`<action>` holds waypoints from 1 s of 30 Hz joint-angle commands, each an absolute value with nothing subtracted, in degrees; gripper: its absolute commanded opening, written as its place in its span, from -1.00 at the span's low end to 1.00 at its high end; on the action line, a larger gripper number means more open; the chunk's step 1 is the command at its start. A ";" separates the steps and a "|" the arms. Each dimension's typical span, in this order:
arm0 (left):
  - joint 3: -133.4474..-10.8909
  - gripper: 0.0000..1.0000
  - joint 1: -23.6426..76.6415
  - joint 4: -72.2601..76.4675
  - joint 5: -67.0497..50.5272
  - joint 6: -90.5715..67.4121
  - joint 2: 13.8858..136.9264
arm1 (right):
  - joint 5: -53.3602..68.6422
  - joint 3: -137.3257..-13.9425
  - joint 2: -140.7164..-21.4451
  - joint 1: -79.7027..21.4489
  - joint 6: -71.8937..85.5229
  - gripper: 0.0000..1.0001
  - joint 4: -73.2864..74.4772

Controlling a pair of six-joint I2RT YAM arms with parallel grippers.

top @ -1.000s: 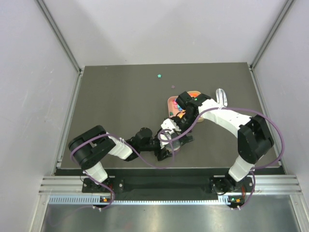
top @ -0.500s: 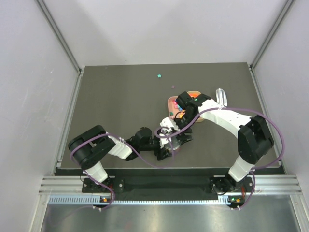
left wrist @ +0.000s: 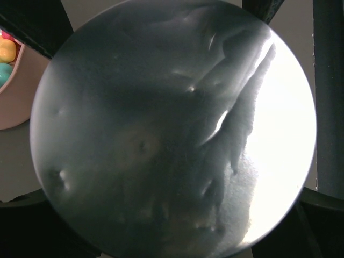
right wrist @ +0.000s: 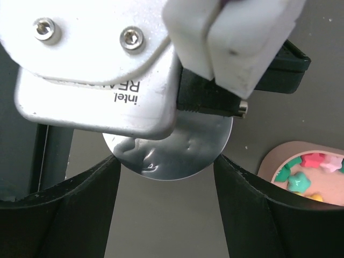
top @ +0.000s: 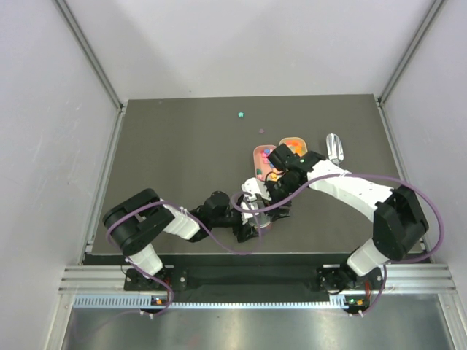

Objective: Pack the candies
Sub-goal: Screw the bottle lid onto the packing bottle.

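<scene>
The candies (top: 264, 162) lie in a pink tray (top: 257, 153) mid-table; they also show in the right wrist view as candies (right wrist: 301, 177) and in the left wrist view as candies (left wrist: 6, 51). Just in front of the tray, my left gripper (top: 252, 219) is shut on a round container with a silver lid (left wrist: 161, 134) that fills its wrist view. My right gripper (right wrist: 164, 161) has come in from the tray side. Its two fingers (right wrist: 80, 204) touch opposite edges of that lid (right wrist: 177, 156). The container's inside is hidden.
A metal scoop (top: 334, 146) lies right of an orange dish (top: 292, 144) beside the pink tray. Two stray sweets (top: 240, 114) sit farther back on the dark table (top: 175, 160). Both forearms and their purple cables crowd the area in front of the tray.
My right gripper has slid a little toward the left gripper and its jaws have narrowed onto the lid. The right elbow swung outward to the right. The left arm stayed still.
</scene>
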State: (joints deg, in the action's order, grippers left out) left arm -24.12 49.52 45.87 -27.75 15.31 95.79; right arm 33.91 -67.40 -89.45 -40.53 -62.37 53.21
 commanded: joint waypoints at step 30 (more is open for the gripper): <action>-23.55 0.73 49.75 45.09 -26.19 17.75 95.98 | 40.07 -78.04 -94.92 -36.91 -82.25 0.99 65.54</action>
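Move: The right fingers already pinch the bottle lid near its right side, its middle about 2 cm left of and 1 cm below that hand. The pink tray stands some 16 cm ahead and 2 cm right of this hand, the orange tray about 20 cm ahead and 10 cm right, both some 9 cm lower. From the left hand, around the bottle, the lid is about 6 cm up and 1 cm right. Right fingers twist clockwise about 5 degrees, open off the lid and shift 3 cm forward; left keeps the bottle. ##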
